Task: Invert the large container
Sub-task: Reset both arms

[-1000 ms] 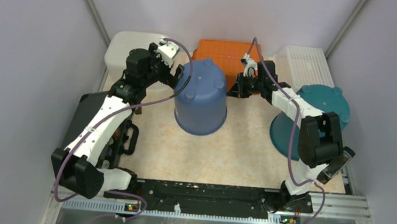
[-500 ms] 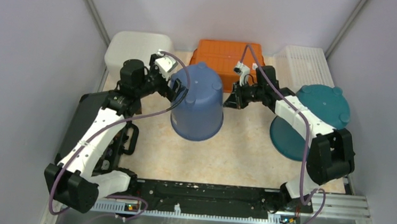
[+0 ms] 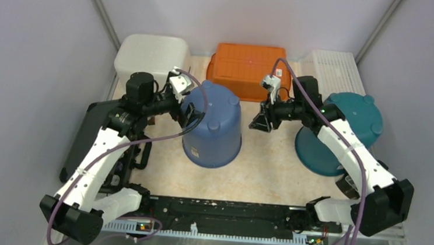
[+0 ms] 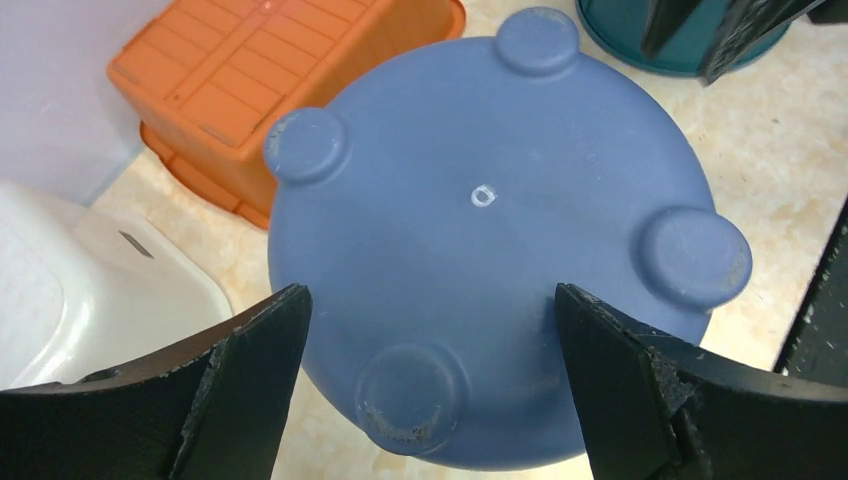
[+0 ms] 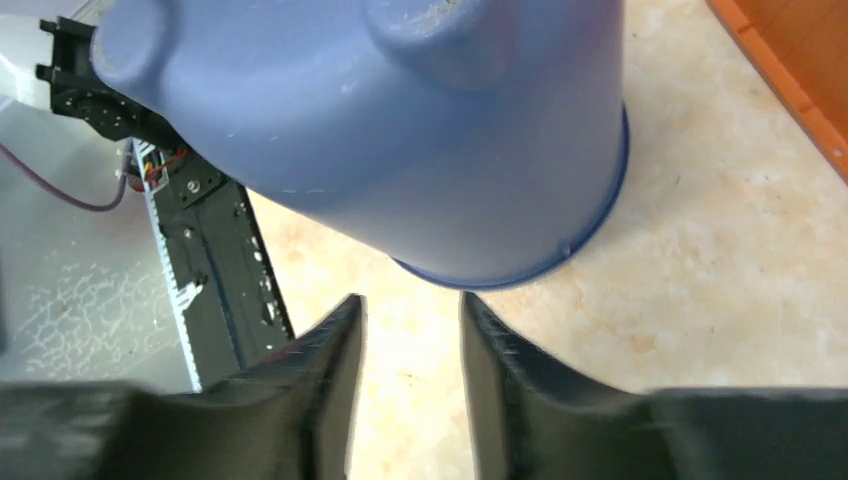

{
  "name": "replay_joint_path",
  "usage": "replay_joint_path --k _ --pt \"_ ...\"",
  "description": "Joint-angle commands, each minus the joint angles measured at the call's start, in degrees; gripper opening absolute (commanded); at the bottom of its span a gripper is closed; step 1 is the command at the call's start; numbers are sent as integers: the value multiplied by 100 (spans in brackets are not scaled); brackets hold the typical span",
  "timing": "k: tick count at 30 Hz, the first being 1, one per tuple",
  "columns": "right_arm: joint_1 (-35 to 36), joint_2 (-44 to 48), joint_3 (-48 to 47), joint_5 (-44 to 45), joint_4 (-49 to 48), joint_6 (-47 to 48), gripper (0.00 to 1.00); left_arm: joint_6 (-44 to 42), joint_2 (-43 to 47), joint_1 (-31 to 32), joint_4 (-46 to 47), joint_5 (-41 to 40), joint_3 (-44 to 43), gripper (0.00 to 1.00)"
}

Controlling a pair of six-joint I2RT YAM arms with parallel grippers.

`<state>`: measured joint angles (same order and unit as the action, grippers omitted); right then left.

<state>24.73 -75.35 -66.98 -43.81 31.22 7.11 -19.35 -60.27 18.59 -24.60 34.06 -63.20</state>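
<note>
The large container [image 3: 211,128] is a blue tub standing upside down mid-table, its four-footed base [image 4: 480,200] facing up. My left gripper [image 3: 187,109] is at the base's left edge. Its jaws are open wide [image 4: 425,290], with one foot [image 4: 410,395] between the fingers; contact cannot be told. My right gripper [image 3: 260,121] hangs just right of the tub, apart from it. In the right wrist view its jaws [image 5: 412,297] stand partly open over bare table, with the tub's wall and rim [image 5: 400,130] ahead of them.
A teal tub [image 3: 367,119] stands upside down at the right, under my right arm. An orange bin [image 3: 245,66], a white bin [image 3: 150,53] and a white slatted tray [image 3: 336,70] line the back wall. A black case [image 3: 85,135] lies at the left.
The blue tub and my left gripper have shifted toward the near edge. My right gripper has gone from shut to partly open and moved nearer too.
</note>
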Motion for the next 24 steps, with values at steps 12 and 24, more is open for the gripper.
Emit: replay_joint_path --k 12,24 --pt "-118 2720 -1770 175 3806 2897 99 -1382 1308 82 -2956 439 -1524 99" --pt "-852 5222 -1160 -746 5482 4614 99 -3303 2892 39 -4874 1396 -377 99"
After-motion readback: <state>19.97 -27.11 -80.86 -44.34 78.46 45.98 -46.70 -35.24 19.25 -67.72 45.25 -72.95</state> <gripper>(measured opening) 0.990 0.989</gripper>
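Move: The upturned blue container stands between the hands: its middle is about 5 cm ahead of the left hand, 5 cm to its right and some 16 cm below; from the right hand it is some 8 cm ahead, 14 cm to the left and 9 cm below. From the left hand, the orange container lies roughly 28 cm ahead and 16 cm right, the white container 26 cm ahead and 16 cm left. The teal container is some 9 cm ahead and 25 cm right of the right hand. The blue container is left standing as both empty hands pull back from it towards the base. The right goes some 22 cm back and 13 cm right, arching well up before easing down slightly, rolling about 45 degrees so its front side lifts, its fingers spreading wide. The left, still open, draws back about 19 cm and slightly left over a low rise, turning clockwise. ##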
